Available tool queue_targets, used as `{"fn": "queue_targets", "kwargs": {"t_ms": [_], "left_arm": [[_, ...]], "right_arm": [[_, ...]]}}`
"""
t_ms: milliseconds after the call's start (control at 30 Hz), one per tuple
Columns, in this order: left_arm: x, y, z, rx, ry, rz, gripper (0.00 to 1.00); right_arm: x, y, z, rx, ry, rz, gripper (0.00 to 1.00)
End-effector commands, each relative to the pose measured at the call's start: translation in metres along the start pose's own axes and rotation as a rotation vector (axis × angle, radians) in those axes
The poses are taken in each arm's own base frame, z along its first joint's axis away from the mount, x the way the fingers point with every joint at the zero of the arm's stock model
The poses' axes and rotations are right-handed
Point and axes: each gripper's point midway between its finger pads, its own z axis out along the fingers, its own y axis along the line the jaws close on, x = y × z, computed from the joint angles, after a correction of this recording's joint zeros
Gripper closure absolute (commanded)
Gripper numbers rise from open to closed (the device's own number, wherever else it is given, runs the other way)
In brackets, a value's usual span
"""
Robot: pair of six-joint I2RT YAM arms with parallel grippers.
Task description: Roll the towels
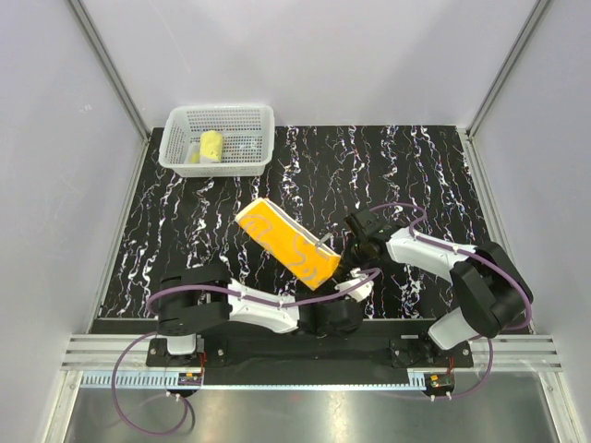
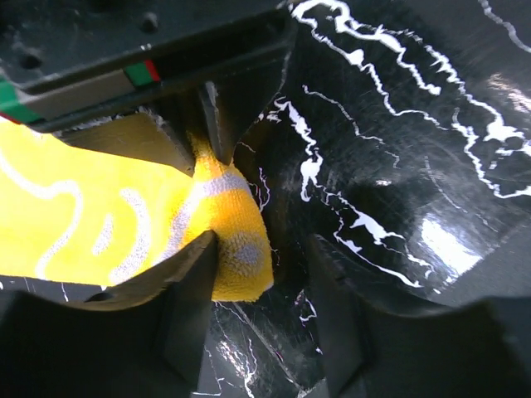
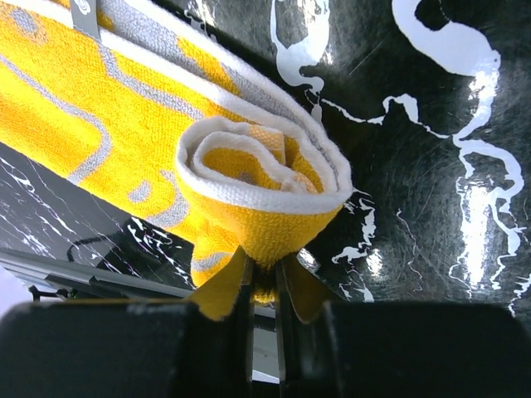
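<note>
The orange towel (image 1: 282, 242) lies slantwise in the middle of the mat, its near right end wound into a loose roll (image 3: 257, 178) with a white edge. My right gripper (image 3: 265, 282) is shut on the underside of that roll, pinching a fold of the cloth. My left gripper (image 2: 265, 315) is open at the same end. The rolled tip of the orange towel (image 2: 236, 249) rests against its left finger (image 2: 187, 307), with a gap to the right finger (image 2: 340, 315). The pale yellow towel (image 1: 211, 146) lies rolled in the basket.
A white mesh basket (image 1: 249, 118) stands at the mat's back left corner. Both arms meet at the near right end of the towel, close together. Grey walls enclose the black marbled mat (image 1: 406, 166) on three sides.
</note>
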Motion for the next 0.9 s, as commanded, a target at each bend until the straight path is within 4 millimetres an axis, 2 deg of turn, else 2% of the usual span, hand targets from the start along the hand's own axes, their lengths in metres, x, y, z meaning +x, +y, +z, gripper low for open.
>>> {"fn": "queue_targets", "kwargs": {"t_ms": [0,33,133,167,233,267,333,400,433,467,500,533,567,600,667,800,867], "left_arm": [[-0.013,0.006,0.001,-0.055,-0.020,-0.065,0.52],[-0.011,0.007,0.002,-0.056,-0.017,-0.069,0.63],[-0.007,0.010,0.007,-0.049,0.001,-0.088,0.81],[-0.005,0.013,0.010,-0.050,0.009,-0.098,0.85],[-0.003,0.013,0.011,-0.036,0.018,-0.107,0.87],[-0.005,0.016,0.013,-0.033,0.016,-0.120,0.93],[-0.004,0.013,0.013,-0.003,0.022,-0.125,0.95],[-0.004,0.010,0.013,0.040,0.033,-0.129,0.95],[-0.004,0.008,0.013,0.056,0.038,-0.129,0.95],[-0.005,0.009,0.013,0.070,0.041,-0.136,0.95],[-0.004,0.004,0.010,0.111,0.049,-0.141,0.94],[-0.009,0.001,0.010,0.133,0.036,-0.158,0.95],[-0.013,0.003,0.008,0.145,0.034,-0.181,0.94],[-0.009,0.001,0.006,0.175,0.047,-0.188,0.95],[-0.017,0.004,0.001,0.202,0.030,-0.234,0.94],[-0.019,0.006,-0.005,0.280,0.040,-0.297,0.94],[-0.023,0.010,-0.005,0.294,0.038,-0.326,0.94]], "right_arm": [[0.001,0.017,-0.014,-0.051,0.004,-0.032,0.84],[0.002,0.017,-0.014,-0.051,0.006,-0.033,0.84],[0.003,0.016,-0.014,-0.048,0.013,-0.037,0.84],[0.004,0.016,-0.014,-0.048,0.015,-0.035,0.84],[0.005,0.016,-0.015,-0.049,0.017,-0.038,0.84],[0.004,0.016,-0.016,-0.049,0.015,-0.035,0.83],[0.003,0.016,-0.018,-0.045,0.008,-0.037,0.83],[0.001,0.017,-0.023,-0.044,-0.006,-0.041,0.76],[-0.003,0.015,-0.025,-0.028,-0.026,-0.043,0.68],[-0.005,0.016,-0.029,-0.016,-0.034,-0.043,0.52],[-0.011,0.014,-0.033,-0.001,-0.068,-0.051,0.43],[-0.012,0.009,-0.037,0.029,-0.074,-0.054,0.36],[-0.018,0.011,-0.043,0.031,-0.100,-0.057,0.30],[-0.023,0.009,-0.049,0.037,-0.123,-0.051,0.24],[-0.034,0.003,-0.058,0.065,-0.163,-0.044,0.21],[-0.062,-0.014,-0.079,0.066,-0.237,0.021,0.19],[-0.068,-0.022,-0.085,0.068,-0.257,0.032,0.18]]}}
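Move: The left hand's open fingers sit around the near corner of the towel's rolled end, with its middle some 3 cm ahead, 1 cm to the left and about level. The towel's tag is roughly 10 cm ahead and 5 cm left of that hand, and its far end some 19 cm ahead and 21 cm left. The right hand already pinches the rolled end, whose middle is about 1 cm ahead of it and 1 cm left. The left fingers shut on the near corner of the towel's rolled end while that hand edges about 2 cm forward, then it keeps its pinch, tips its fingers more steeply down by some 20 degrees and starts to rise by a centimetre or so. The right hand first keeps its own pinch on the same end, and only once the left has closed does it open wide, let go and lift away about 5 cm, swinging as far to the right and some 3 cm forward, clear of the towel. ##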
